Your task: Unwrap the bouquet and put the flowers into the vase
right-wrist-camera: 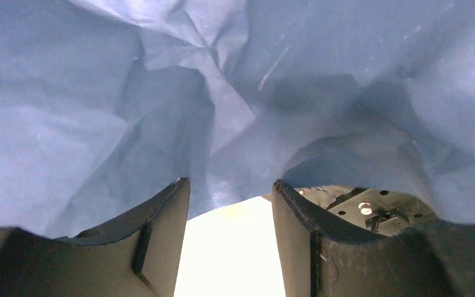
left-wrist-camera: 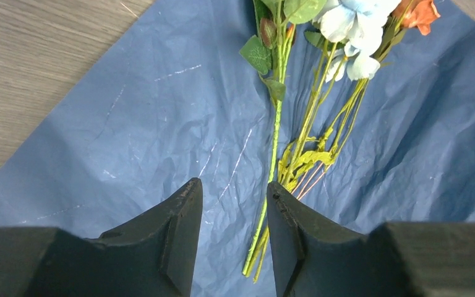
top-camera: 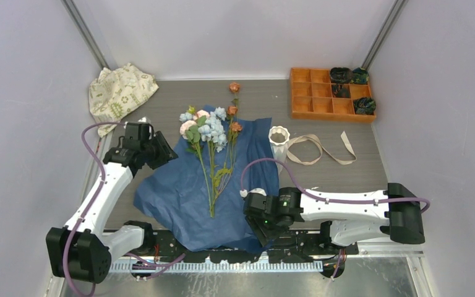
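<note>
The bouquet's blue paper (top-camera: 179, 192) lies spread open on the table with the flowers (top-camera: 213, 133) on top, blooms far, stems (left-wrist-camera: 276, 142) pointing near. The white ridged vase (top-camera: 278, 137) stands upright just off the paper's right edge. My left gripper (top-camera: 164, 151) hovers at the paper's left edge, open (left-wrist-camera: 233, 192), with nothing between its fingers; the stem ends lie just past them. My right gripper (top-camera: 256, 232) is at the paper's near right corner, open (right-wrist-camera: 230, 189), with the crumpled paper (right-wrist-camera: 161, 93) edge just beyond its tips and nothing gripped.
A beige ribbon (top-camera: 318, 148) lies loose to the right of the vase. An orange compartment tray (top-camera: 312, 93) with small dark items sits at the back right. A cream printed cloth (top-camera: 119, 93) is bunched at the back left.
</note>
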Available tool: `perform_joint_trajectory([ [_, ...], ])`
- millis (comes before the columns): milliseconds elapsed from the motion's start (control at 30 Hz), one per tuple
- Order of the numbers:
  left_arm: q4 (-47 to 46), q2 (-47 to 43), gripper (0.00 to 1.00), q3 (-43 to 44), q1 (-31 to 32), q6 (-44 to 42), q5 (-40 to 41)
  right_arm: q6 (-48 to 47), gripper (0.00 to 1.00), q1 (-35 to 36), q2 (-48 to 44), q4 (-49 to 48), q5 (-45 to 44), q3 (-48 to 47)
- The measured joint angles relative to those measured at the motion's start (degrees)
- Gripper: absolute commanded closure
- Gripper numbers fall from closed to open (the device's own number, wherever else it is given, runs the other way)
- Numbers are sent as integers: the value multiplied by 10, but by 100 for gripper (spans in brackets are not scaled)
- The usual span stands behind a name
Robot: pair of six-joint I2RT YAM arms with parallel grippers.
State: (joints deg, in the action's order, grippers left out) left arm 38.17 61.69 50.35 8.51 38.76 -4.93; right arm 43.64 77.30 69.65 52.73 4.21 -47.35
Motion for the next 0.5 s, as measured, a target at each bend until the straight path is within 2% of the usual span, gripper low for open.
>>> perform_joint_trajectory([
  [200, -31, 0, 56, -42, 15, 2, -43, 18, 44, 0, -5, 9, -27, 16],
  [500, -94, -6, 56, -75, 131, 18, -90, 48, 43, 0, -50, 63, -78, -5],
])
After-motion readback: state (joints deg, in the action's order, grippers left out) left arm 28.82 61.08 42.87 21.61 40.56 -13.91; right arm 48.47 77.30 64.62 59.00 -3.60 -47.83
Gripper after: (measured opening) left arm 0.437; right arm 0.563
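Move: To the left hand's right, some 12 cm over, about 3 cm ahead and 13 cm below, lie the middles of the flower stems. The flower heads lie roughly 24 cm ahead and 10 cm right; the vase stands about 7 cm ahead, 33 cm right. Below the right hand by some 6 cm is the blue wrapper's near corner, about 5 cm left and 1 cm ahead; the stems are 29 cm ahead and 16 cm left of this hand. Sweeping right over the blue wrapper towards the stems, the open left hand travels about 8.5 cm, drawing back some 3.5 cm and sinking 2 early on, while turning about 20 degrees clockwise. Beside the wrapper's near corner the right hand, also open, dips 1 cm, eases forward and up, then slips right, about 2 cm in all. ##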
